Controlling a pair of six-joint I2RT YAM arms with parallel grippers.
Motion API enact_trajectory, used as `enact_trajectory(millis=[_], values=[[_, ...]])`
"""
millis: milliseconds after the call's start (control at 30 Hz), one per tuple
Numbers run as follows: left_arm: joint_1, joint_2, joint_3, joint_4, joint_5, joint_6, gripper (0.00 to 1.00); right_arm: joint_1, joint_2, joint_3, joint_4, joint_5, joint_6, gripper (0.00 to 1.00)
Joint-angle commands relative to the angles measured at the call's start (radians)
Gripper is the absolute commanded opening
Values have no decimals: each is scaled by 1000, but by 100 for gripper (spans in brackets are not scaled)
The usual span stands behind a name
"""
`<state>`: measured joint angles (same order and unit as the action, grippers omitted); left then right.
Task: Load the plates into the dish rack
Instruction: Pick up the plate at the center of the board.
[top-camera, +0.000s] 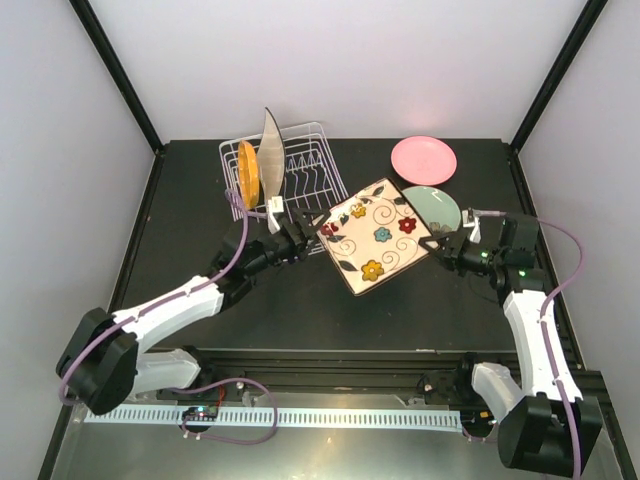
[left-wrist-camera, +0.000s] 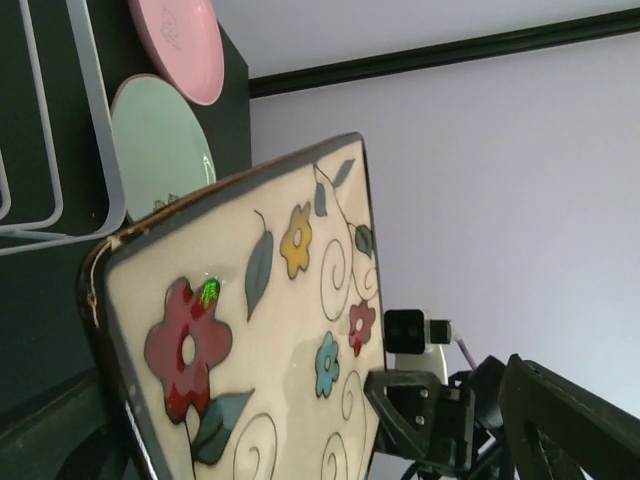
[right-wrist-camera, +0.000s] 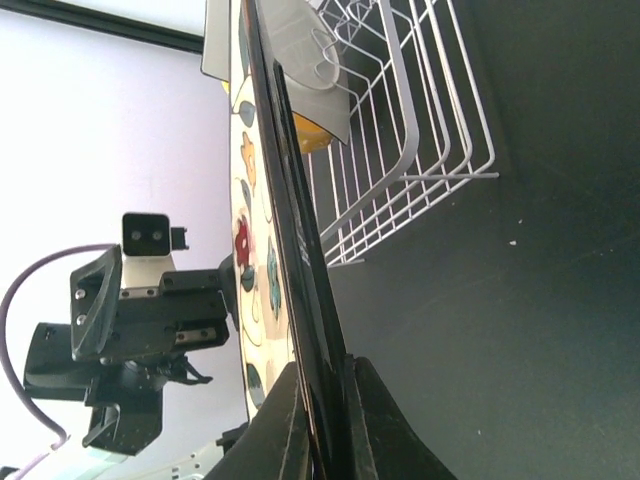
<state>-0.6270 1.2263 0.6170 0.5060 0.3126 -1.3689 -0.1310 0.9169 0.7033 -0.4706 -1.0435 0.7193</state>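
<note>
The square cream plate with colourful flowers (top-camera: 378, 235) hangs tilted above the table, between my two grippers. My right gripper (top-camera: 440, 243) is shut on its right corner; the right wrist view shows the plate's dark edge (right-wrist-camera: 300, 250) pinched between the fingers (right-wrist-camera: 375, 430). My left gripper (top-camera: 305, 230) is at the plate's left corner with its jaws spread wide, one finger (left-wrist-camera: 575, 425) far off the plate face (left-wrist-camera: 280, 340). The white wire dish rack (top-camera: 310, 170) holds an upright orange plate (top-camera: 248, 172) and a white plate (top-camera: 271, 150).
A round pink plate (top-camera: 423, 158) lies flat at the back right. A pale green plate (top-camera: 440, 207) lies just in front of it, partly under the flowered plate. Black frame posts stand at the table's back corners.
</note>
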Motion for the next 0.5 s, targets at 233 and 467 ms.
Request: enact_trajectory(millis=[233, 467], values=[[120, -277, -51, -254, -35, 97, 99, 44, 129, 146, 278, 75, 174, 1], [222, -473, -48, -505, -67, 172, 99, 181, 211, 204, 431, 191, 269, 1]])
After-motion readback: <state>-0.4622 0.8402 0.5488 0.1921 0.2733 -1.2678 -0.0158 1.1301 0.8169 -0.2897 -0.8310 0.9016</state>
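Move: From the open left gripper, the flowered plate's middle lies some 14 cm to the right, 1 cm back and 4 cm lower. From the right gripper, which still holds that plate, the dish rack's middle is about 26 cm ahead, 35 cm left and 18 cm down; the green plate is some 22 cm ahead, 6 cm right and 21 cm down. In the rack, the white plate stands about 7 cm beyond and 5 cm left of its middle. Draw the wide-open left gripper off the flowered plate's left corner, about 9 cm to the left and a little up, rising first and easing down slightly at the end, while turning it some 10 degrees counter-clockwise. Meanwhile keep the right gripper shut on the plate's right side and carry it roughly 6 cm forward at level height, swinging slightly clockwise. ##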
